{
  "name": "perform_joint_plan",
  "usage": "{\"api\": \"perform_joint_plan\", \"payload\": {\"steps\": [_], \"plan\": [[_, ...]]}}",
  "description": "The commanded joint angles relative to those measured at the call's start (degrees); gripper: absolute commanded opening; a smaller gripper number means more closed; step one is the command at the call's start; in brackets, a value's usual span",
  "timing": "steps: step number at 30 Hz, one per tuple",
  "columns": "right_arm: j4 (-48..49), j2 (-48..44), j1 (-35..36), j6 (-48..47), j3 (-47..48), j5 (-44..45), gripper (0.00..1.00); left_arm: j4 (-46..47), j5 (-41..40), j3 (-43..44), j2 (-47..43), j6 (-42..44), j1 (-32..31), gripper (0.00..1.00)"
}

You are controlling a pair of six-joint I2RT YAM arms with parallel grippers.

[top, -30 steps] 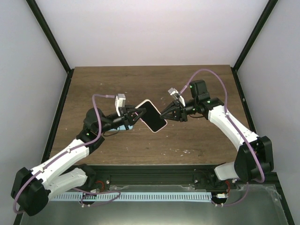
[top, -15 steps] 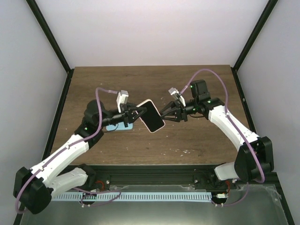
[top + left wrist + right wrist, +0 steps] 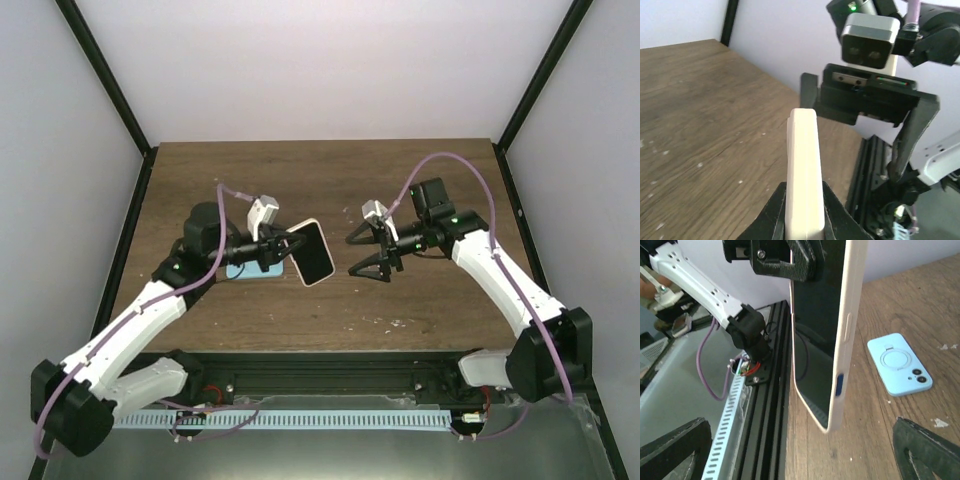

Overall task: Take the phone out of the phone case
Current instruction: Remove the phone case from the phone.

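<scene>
My left gripper (image 3: 283, 247) is shut on one end of a phone (image 3: 313, 252) with a black screen and a thick cream rim, held on edge above the table. In the left wrist view the cream edge (image 3: 802, 170) runs straight out from between the jaws. I cannot tell whether that rim is the phone case. A light blue case-like cover (image 3: 245, 271) with a ring and camera openings lies flat on the wood under the left arm, also seen in the right wrist view (image 3: 900, 364). My right gripper (image 3: 350, 256) stands open just right of the phone, apart from it, with nothing held.
The brown wooden table (image 3: 391, 179) is framed by black posts and white walls. A black rail (image 3: 330, 375) with a white cable strip runs along the near edge by the arm bases.
My right gripper let go of the phone's right corner, opened wide and drew back to the right. The left arm has swung the phone slightly left and down, still gripping it.
</scene>
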Motion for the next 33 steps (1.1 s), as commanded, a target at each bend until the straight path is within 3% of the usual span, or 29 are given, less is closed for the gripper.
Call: {"api": "perform_joint_plan", "payload": {"steps": [1,5,12,19,25,30,33], "plan": [[-5.02,-1.59,0.28,-10.34,-1.64,3.92,0.94,2.39,-3.81,-4.58,-7.0,5.87,0.33,0.0],[-4.87,-1.07,2.15,-13.73,-2.77,4.87,0.7,-0.4,4.34,-3.16,-8.71,7.27,0.34,0.0],[-8.72,-3.45,10.99,-17.98,-3.08,6.59,0.54,4.1,17.18,-1.7,-2.83,2.75,1.77,0.0],[-5.38,-8.89,15.46,-14.91,-6.37,9.47,0.52,14.72,23.0,-3.72,-0.94,-6.47,6.72,0.0],[-3.14,-8.77,16.17,-11.29,-6.77,12.75,0.52,21.99,28.35,-4.99,0.96,-11.71,6.93,0.0],[-4.63,-6.46,16.65,-9.74,-4.45,12.51,0.5,19.06,28.25,-4.5,0.79,-9.66,6.93,0.0],[-10.68,-5.2,16.71,-12.16,-0.88,11.84,0.49,13.54,26.16,-3.43,0.2,-5.35,6.97,0.0]]}}
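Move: The cased phone is in my left fingers, its middle about 4 cm to that hand's right, 2 cm back and 2 cm below. From my empty right hand its middle lies about 9 cm to the left, level front to back and about as high. The phone's near right corner, where I'm going, is some 5 cm left, 4 cm back and 2 cm lower. The blue phone lies on the table about 25 cm left, 8 cm ahead and 23 cm below. I swing my wide-open right hand back about 9 cm, sinking some 4 cm and edging left, down to the phone's near right corner, while its fingers close to half open and the wrist turns about 15 degrees counter-clockwise. My left hand keeps its pinch on the phone, draws back about 3 cm and turns it some 15 degrees clockwise. ##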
